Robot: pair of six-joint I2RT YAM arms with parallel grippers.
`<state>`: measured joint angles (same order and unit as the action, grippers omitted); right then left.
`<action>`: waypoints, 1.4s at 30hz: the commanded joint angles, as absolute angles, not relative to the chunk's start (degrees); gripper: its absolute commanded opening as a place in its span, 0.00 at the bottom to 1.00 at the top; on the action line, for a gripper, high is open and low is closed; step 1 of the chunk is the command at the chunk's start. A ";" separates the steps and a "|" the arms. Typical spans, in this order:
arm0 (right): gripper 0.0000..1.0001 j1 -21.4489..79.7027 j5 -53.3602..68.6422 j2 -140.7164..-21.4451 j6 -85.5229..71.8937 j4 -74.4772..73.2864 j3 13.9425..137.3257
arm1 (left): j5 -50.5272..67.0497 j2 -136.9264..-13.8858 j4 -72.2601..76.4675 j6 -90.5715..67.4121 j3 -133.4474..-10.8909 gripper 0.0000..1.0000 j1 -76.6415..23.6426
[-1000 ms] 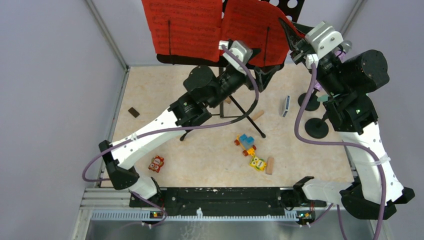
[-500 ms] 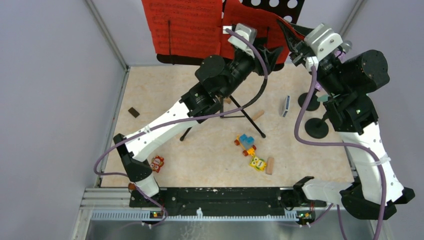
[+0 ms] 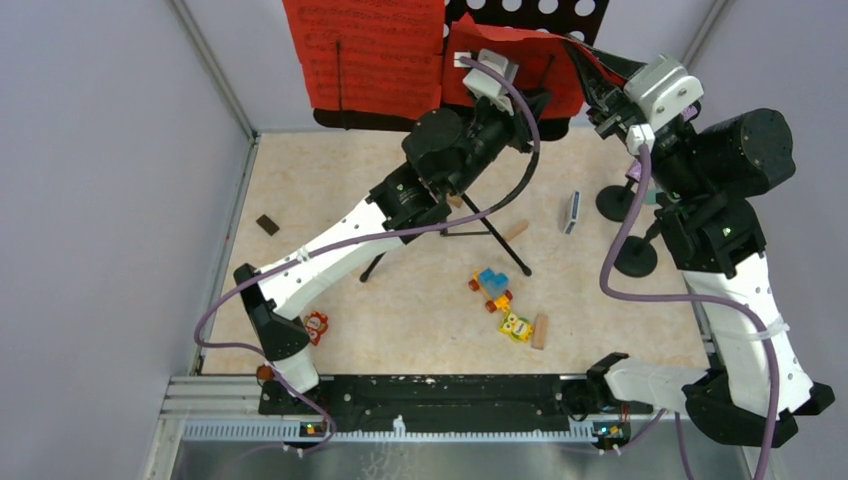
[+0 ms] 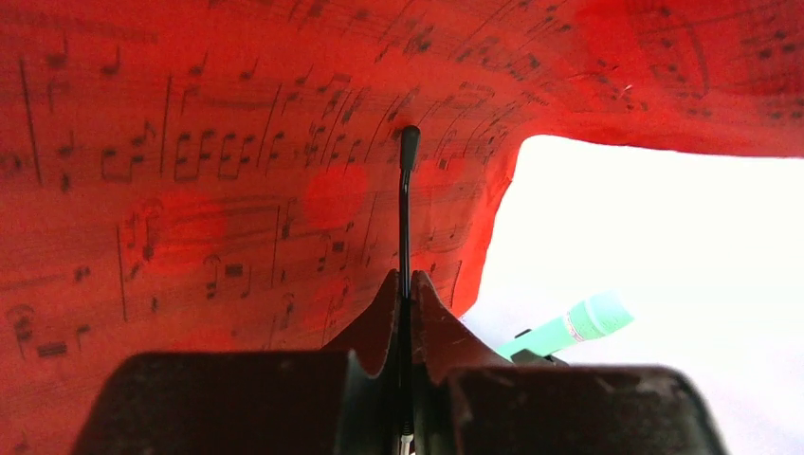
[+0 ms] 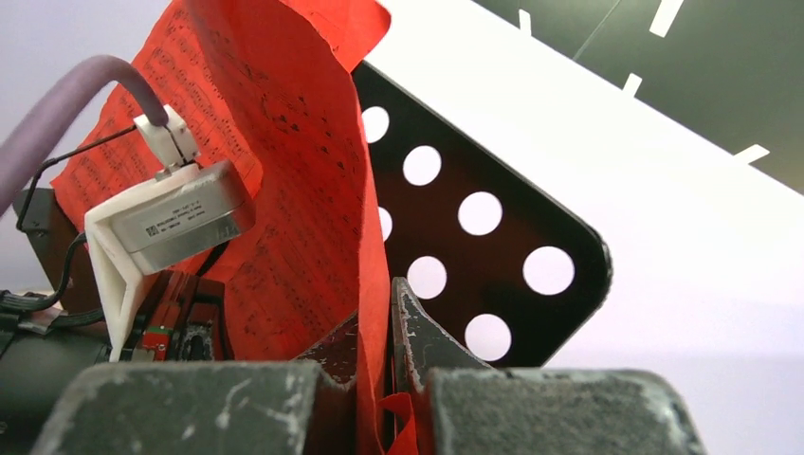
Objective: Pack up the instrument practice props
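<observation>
The black perforated music rack (image 3: 545, 12) stands at the back on tripod legs (image 3: 492, 236). Two red sheet-music pages lean on it, a flat left one (image 3: 365, 55) and a buckled right one (image 3: 515, 62). My left gripper (image 3: 542, 100) is shut on the rack's thin black page-holder wire (image 4: 406, 204), in front of the right page (image 4: 218, 190). My right gripper (image 5: 379, 296) is shut on that page's right edge (image 5: 313, 190), beside the rack (image 5: 484, 265). A mint-green microphone (image 4: 572, 327) shows past the page. Two black round-based mic holders (image 3: 616, 204) (image 3: 634, 258) stand beside the right arm.
Small colourful toy figures (image 3: 313, 325) (image 3: 492, 284) (image 3: 516, 327) and wooden blocks (image 3: 541, 330) (image 3: 514, 231) lie on the table's middle and front. A dark chip (image 3: 266, 224) lies at the left and a grey piece (image 3: 572, 212) near the holders. Grey walls close in left, right and behind.
My left gripper moved toward the right page and shut on the holder wire. My right gripper shifted slightly right, and the right page buckled lower, uncovering more of the rack's holes.
</observation>
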<state>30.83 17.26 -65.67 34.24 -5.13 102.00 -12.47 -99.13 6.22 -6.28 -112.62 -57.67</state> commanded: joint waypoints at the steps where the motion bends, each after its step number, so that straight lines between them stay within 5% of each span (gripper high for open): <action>1: 0.00 30.39 16.07 -63.58 33.22 -0.46 101.72 | -11.27 -98.10 9.13 -5.66 -113.16 0.00 -57.12; 12: 0.00 30.37 -5.14 -59.61 33.23 7.33 99.07 | -6.55 -93.64 15.07 -3.74 -105.48 0.00 -57.13; 23: 0.00 30.40 -27.49 -45.63 27.28 -10.69 94.35 | -8.03 -91.93 16.11 -2.24 -102.70 0.03 -57.13; 25: 0.00 30.36 -28.87 -43.52 23.52 -17.48 94.19 | -7.86 -91.39 16.65 -2.15 -102.02 0.24 -57.13; 28: 0.00 30.41 -29.18 -42.04 16.81 -28.66 94.60 | -6.43 -90.70 16.46 -1.54 -101.55 0.41 -57.12; 32: 0.00 30.41 -28.31 -40.50 7.42 -39.14 92.99 | -4.89 -89.36 16.06 -0.55 -100.17 0.50 -57.13; 42: 0.00 30.39 -22.71 -38.47 -10.80 -51.84 83.85 | -3.98 -81.98 12.69 -0.74 -92.99 0.95 -57.13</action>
<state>30.83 -24.51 -39.35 -1.58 -45.08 85.89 -4.38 -87.50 12.88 -0.80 -95.64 -57.14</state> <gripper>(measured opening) 0.004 0.912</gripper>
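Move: My left fingers are already shut on the right-hand page clip; its middle is about 2 cm above them. The sheet under the clip has its middle some 5 cm left, 2 cm ahead and 3 cm up from that hand. My right hand already grips the sheet's right edge: the sheet's middle lies about 8 cm left, 7 cm ahead and 7 cm down, the clip 3 cm left, 6 cm ahead and 9 cm lower, the stand's tray 16 cm left, 8 cm ahead and 5 cm down. Still pinching its edge, my right hand draws the sheet away from the tray, rising slightly, then sweeping about 20 cm right and back while turning some 30 degrees clockwise, before sinking steeply, fingers tipping down. My left hand keeps the clip gripped and eases it back a centimetre, then opens wide, lets go and backs off to the left. ##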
